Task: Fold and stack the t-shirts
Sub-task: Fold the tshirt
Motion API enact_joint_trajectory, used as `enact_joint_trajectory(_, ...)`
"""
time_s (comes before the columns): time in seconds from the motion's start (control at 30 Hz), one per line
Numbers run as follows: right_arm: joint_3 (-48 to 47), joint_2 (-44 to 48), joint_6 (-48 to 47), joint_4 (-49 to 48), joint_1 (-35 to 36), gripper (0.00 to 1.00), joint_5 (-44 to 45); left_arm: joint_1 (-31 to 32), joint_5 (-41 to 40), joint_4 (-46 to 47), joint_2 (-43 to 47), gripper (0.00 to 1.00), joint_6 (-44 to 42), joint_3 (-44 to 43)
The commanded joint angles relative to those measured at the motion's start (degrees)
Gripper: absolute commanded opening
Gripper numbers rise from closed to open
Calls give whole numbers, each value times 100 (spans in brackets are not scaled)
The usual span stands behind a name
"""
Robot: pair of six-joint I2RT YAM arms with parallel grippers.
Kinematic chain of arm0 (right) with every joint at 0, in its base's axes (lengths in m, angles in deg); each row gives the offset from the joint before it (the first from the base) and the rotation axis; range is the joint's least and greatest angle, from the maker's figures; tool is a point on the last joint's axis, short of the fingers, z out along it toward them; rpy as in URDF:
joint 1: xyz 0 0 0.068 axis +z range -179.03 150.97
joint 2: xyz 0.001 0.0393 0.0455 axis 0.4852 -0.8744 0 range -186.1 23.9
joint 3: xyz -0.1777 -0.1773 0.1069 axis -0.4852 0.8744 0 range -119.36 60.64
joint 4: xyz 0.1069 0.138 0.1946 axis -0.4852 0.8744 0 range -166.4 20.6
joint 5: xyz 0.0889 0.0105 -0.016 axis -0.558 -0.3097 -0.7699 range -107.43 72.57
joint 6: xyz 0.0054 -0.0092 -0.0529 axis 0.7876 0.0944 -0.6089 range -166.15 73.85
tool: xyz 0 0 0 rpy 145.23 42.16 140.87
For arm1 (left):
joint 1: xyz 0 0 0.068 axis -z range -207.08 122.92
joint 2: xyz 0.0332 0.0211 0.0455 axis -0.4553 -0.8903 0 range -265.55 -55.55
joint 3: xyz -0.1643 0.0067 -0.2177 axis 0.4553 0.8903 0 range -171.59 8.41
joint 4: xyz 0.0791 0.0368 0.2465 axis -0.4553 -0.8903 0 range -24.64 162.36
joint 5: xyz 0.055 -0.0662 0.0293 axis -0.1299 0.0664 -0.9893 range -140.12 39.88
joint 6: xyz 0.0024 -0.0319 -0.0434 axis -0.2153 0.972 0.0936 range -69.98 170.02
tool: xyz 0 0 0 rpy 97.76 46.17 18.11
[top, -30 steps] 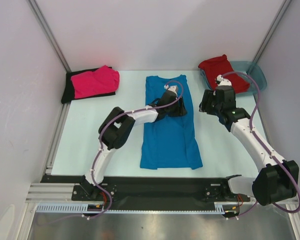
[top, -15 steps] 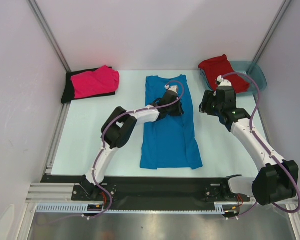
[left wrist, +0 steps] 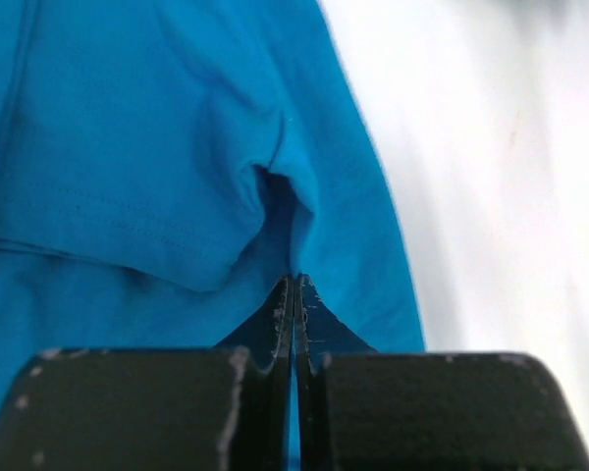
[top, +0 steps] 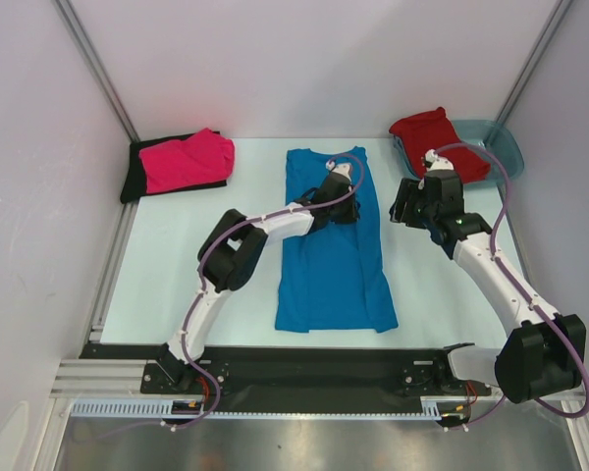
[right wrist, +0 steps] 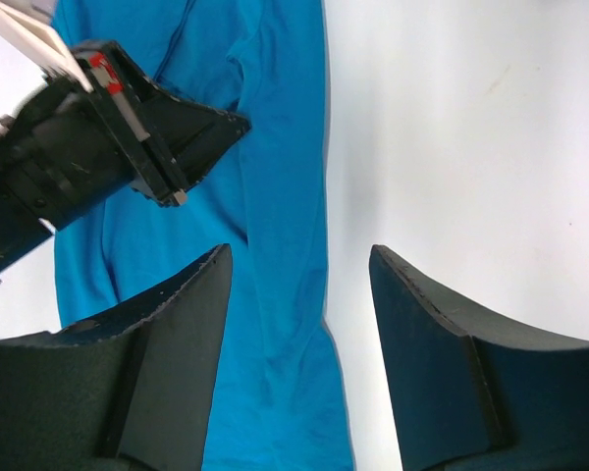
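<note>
The blue t-shirt (top: 329, 270) lies folded into a long strip in the middle of the table. My left gripper (top: 344, 199) is low over its upper right part, and its jaws are shut on a pinch of the blue cloth (left wrist: 275, 196), which puckers up to the tips (left wrist: 294, 283). The right gripper (top: 409, 208) hangs open just right of the shirt's edge, with nothing between its fingers (right wrist: 296, 255); below it are the blue cloth (right wrist: 275, 324) and bare table. The red t-shirt (top: 427, 130) drapes over the tub. At the far left, the pink t-shirt (top: 188, 159) lies on the black one (top: 135, 179).
A translucent teal tub (top: 501, 147) stands at the back right corner. White walls with metal rails close in the table on the left, back and right. The arms' base rail runs along the near edge.
My left gripper has closed on the blue cloth and shifted slightly toward the back. The right arm has barely moved and stays open.
</note>
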Motion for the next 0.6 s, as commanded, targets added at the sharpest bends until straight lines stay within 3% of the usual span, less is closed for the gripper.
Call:
enact_joint_trajectory(0.0, 40, 22, -56, -154, -31, 64, -114, -25, -141, -100, 630, 0, -345, -366)
enact_joint_trajectory(0.47, 58, 154, -56, -49, -31, 64, -96, -359, -317, -285, 710, 0, -248, 82)
enact_joint_trajectory(0.5, 49, 163, -56, -49, -40, 64, -96, -368, -308, -346, 657, 8, -248, 65)
enact_joint_trajectory(0.57, 49, 154, -56, -23, -31, 64, -105, -376, -299, -425, 604, 34, -231, 73)
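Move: The left hand, just over the table, already pinches a fold of the blue t-shirt. The t-shirt's middle lies about 6 cm back and 5 cm to its left, a little below; the shirt's right edge runs level with the hand, some 6 cm to its right. The red cloth on the basket is roughly 19 cm ahead and 24 cm to the right. From the right hand, the t-shirt's middle is about 15 cm left, 2 cm ahead and 17 cm below. Keeping its pinch on the fold at first, the left hand lifts the cloth a good 4 cm, then carries it about 4 cm left and a couple of centimetres forward, towards the shirt's centre line. It dips some 1.5 cm near the end, and the shut fingers part by about a quarter, starting to let the fold go. ##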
